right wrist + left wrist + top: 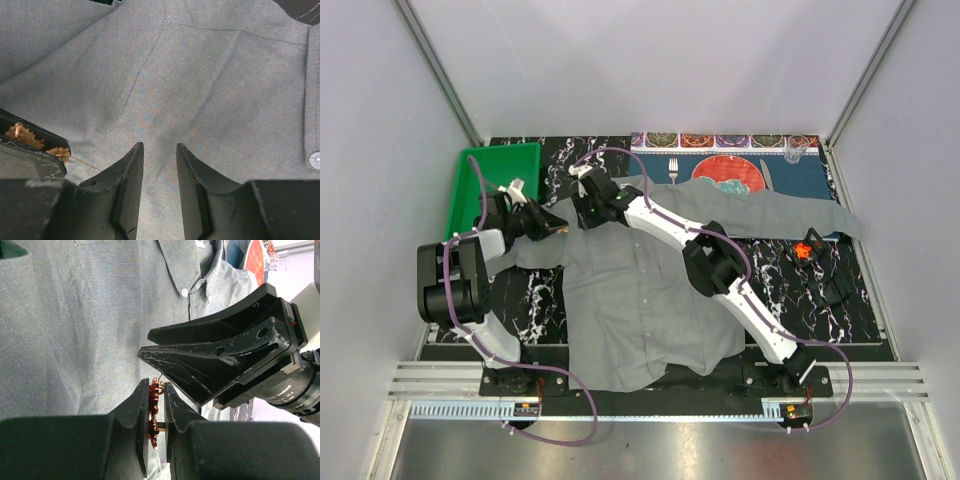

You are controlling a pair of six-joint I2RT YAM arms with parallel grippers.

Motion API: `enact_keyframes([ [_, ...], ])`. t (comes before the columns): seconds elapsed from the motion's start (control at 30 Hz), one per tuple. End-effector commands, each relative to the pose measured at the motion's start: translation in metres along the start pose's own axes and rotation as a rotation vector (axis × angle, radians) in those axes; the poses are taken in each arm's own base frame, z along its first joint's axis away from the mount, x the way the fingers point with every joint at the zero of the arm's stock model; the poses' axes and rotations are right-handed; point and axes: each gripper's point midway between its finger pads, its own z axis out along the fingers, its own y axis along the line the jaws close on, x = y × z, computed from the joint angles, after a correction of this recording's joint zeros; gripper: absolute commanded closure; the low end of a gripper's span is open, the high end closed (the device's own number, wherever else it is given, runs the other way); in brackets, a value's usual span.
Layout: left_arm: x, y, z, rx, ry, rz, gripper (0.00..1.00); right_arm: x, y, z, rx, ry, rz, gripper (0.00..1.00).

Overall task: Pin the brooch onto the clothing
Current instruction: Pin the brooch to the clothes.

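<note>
The clothing, a grey button-up shirt [640, 300], lies spread on the dark marbled table. My left gripper [556, 228] is over the shirt's own right shoulder, shut on a reddish-copper brooch [154, 410] held edge-on between its fingers. The brooch's thin pin wire [85, 162] sticks out toward the fabric. My right gripper [583, 208] reaches across to the same spot, tips just beside the left one. In the right wrist view its jaws [160, 147] stand open over the cloth [210, 75], with a soft crease of fabric running into the gap. The brooch [24, 136] shows at that view's left edge.
A green bin [495, 170] stands at the back left. A blue patterned placemat [790, 178] with a red plate print and a clear glass [793, 152] lies at the back right, partly under the shirt's sleeve. A small orange-red object [807, 248] lies right of the shirt.
</note>
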Motion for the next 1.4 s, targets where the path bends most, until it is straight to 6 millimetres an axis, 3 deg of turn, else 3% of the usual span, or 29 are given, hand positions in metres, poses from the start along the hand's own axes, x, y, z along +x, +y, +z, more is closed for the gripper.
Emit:
enact_keyframes([
  [0.0,-0.017,-0.012,-0.004,0.039,-0.062,0.061,1.00,-0.018,0.004,-0.004,0.033,-0.063,-0.033,0.62],
  [0.5,-0.015,-0.007,-0.006,0.040,-0.069,0.039,1.00,0.019,-0.017,0.023,0.079,0.010,-0.042,0.65],
  [0.57,-0.015,-0.006,-0.006,0.040,-0.068,0.038,1.00,0.022,-0.022,0.026,0.104,0.008,-0.048,0.75],
  [0.63,-0.013,-0.005,-0.006,0.040,-0.065,0.039,1.00,0.022,-0.022,0.024,0.110,0.010,-0.044,0.99],
  [0.8,-0.010,-0.003,-0.004,0.044,-0.061,0.034,1.00,-0.017,0.002,-0.008,0.030,-0.046,-0.025,1.00],
  [0.97,-0.010,-0.006,0.000,0.067,-0.060,0.036,1.00,-0.057,0.012,-0.045,-0.068,-0.107,0.027,1.00],
  [1.2,-0.008,-0.018,0.016,0.127,-0.043,0.038,1.00,-0.052,0.028,-0.057,-0.223,-0.055,0.102,1.00],
  [1.37,-0.016,-0.025,0.026,0.180,-0.051,0.023,1.00,-0.044,0.019,-0.054,-0.234,-0.025,0.158,1.00],
])
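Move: The shirt cloth I mean to pinch is almost right below my open right fingers, about 1 cm ahead and 2 cm down. The brooch, in my left fingers, is some 5 cm to the left of my right hand, 2 cm nearer me and 1 cm higher; the collar point is roughly 8 cm ahead and 7 cm to its right. From my left hand that patch of cloth lies about 3 cm ahead, 5 cm right and 3 cm lower; the green tray's middle is some 16 cm left and 9 cm ahead. I sink my right fingers about 2 cm onto the shirt and shut them on a pinch of cloth, then lift it some 5 cm, tipping the wrist about 10 degrees. My left hand keeps hold of the brooch nearly still, then, as the cloth comes up, swings right and slightly down to bring the needle towards the pinch. ##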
